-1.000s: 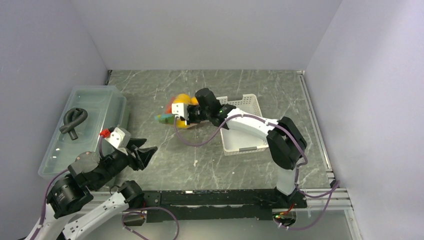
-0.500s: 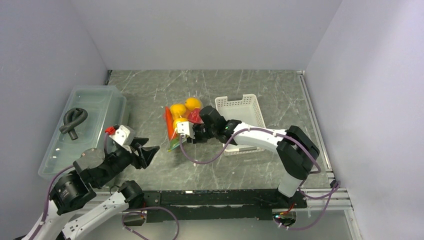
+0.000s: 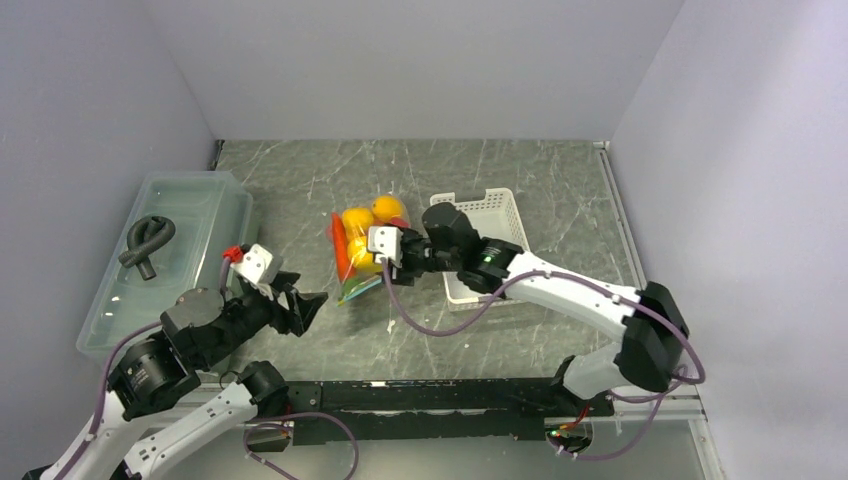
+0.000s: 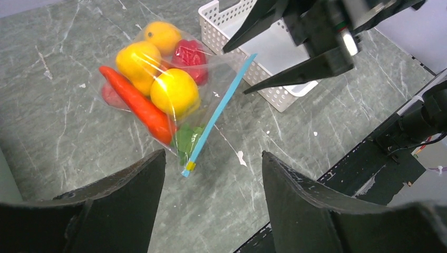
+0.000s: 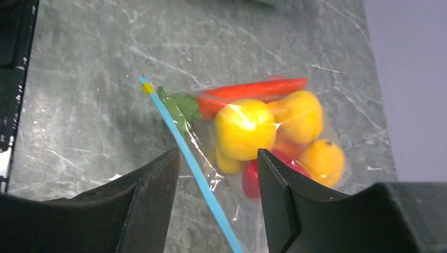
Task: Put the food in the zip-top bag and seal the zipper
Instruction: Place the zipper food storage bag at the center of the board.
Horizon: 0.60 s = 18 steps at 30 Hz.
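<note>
The clear zip-top bag (image 3: 358,252) lies flat on the table with the food (image 4: 158,84) inside it: yellow and orange round fruits, a carrot, a red pepper and a green leaf. Its teal-blue zipper (image 4: 219,113) runs along the edge that faces the black rail, with a small yellow tab (image 5: 147,88) at the near end. My right gripper (image 5: 219,153) stands open over the far part of the zipper (image 5: 195,168), which passes between the jaws untouched. My left gripper (image 4: 213,154) is open and holds nothing, hanging short of the bag's near corner.
A white perforated basket (image 3: 490,215) stands just right of the bag, under the right arm. A translucent lidded bin (image 3: 205,195) with a black hose piece (image 3: 147,243) on it sits at the left. The black rail (image 3: 430,395) borders the near edge.
My right gripper has opened and let go of the bag, which went from lifted to lying on the table. The right arm drew back toward the near right. The left gripper opened wider.
</note>
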Each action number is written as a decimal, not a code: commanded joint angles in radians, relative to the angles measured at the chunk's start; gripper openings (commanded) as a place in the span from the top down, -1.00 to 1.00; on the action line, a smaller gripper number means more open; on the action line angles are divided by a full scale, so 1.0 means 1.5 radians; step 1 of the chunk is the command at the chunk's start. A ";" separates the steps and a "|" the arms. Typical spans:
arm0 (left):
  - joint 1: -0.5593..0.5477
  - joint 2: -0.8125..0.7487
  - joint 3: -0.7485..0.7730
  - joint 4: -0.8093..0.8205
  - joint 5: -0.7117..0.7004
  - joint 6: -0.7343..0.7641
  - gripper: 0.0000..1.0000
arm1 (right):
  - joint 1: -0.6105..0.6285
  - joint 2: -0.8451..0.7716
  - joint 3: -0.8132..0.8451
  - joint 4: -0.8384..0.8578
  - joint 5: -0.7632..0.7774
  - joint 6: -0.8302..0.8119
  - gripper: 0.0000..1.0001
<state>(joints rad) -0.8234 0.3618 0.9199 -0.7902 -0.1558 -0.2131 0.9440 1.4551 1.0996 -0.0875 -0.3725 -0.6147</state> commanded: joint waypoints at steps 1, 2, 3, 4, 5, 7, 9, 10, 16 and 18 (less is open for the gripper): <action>0.003 0.011 0.003 0.019 -0.016 -0.020 -0.46 | 0.000 -0.075 -0.010 -0.021 0.033 0.053 -0.20; 0.003 0.013 0.003 0.019 -0.018 -0.020 -0.48 | 0.000 -0.094 -0.024 -0.010 0.047 0.065 -0.25; 0.003 0.016 0.003 0.019 -0.023 -0.021 -0.62 | -0.001 -0.113 -0.039 0.002 0.062 0.081 -0.29; 0.003 0.020 0.005 0.019 -0.025 -0.022 -0.89 | -0.003 -0.130 -0.054 0.005 0.075 0.096 -0.30; 0.002 0.023 0.006 0.019 -0.027 -0.023 -0.98 | -0.005 -0.148 -0.061 0.001 0.089 0.109 -0.30; 0.003 0.035 0.010 0.019 -0.023 -0.022 -0.99 | -0.009 -0.178 -0.081 0.006 0.120 0.143 -0.31; 0.003 0.049 0.017 0.015 -0.026 -0.025 -0.99 | -0.014 -0.205 -0.097 0.005 0.158 0.184 -0.31; 0.002 0.056 0.021 0.012 -0.033 -0.027 -0.99 | -0.018 -0.219 -0.104 0.004 0.178 0.205 -0.34; 0.003 0.090 0.040 0.026 -0.029 -0.036 -0.99 | -0.034 -0.316 -0.146 -0.017 0.299 0.334 -0.64; 0.002 0.100 0.044 0.034 -0.045 -0.045 -0.99 | -0.036 -0.348 -0.162 -0.027 0.339 0.369 -0.72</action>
<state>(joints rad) -0.8234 0.4881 0.9371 -0.7898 -0.1829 -0.2417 0.8970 1.0355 0.8883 -0.1268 -0.0273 -0.2310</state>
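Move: The bag of food lies some 11 cm ahead and 4 cm left of the empty right gripper, about 15 cm below it. The white basket is about 10 cm ahead and 21 cm right of that gripper; the yellow slider end of the zipper is 12 cm left and nearly level. From the left gripper, the slider end is 5 cm straight ahead and about 25 cm down, and the bag's middle some 19 cm ahead and 8 cm right. Draw the right gripper, already free of the bag, about 10 cm to the right and some 5 cm up, away from the bag and towards the basket, swinging its fingers about 30 degrees clockwise while they open further. Meanwhile ease the left gripper a little forward, right and down towards the bag, spreading its fingers fully. ##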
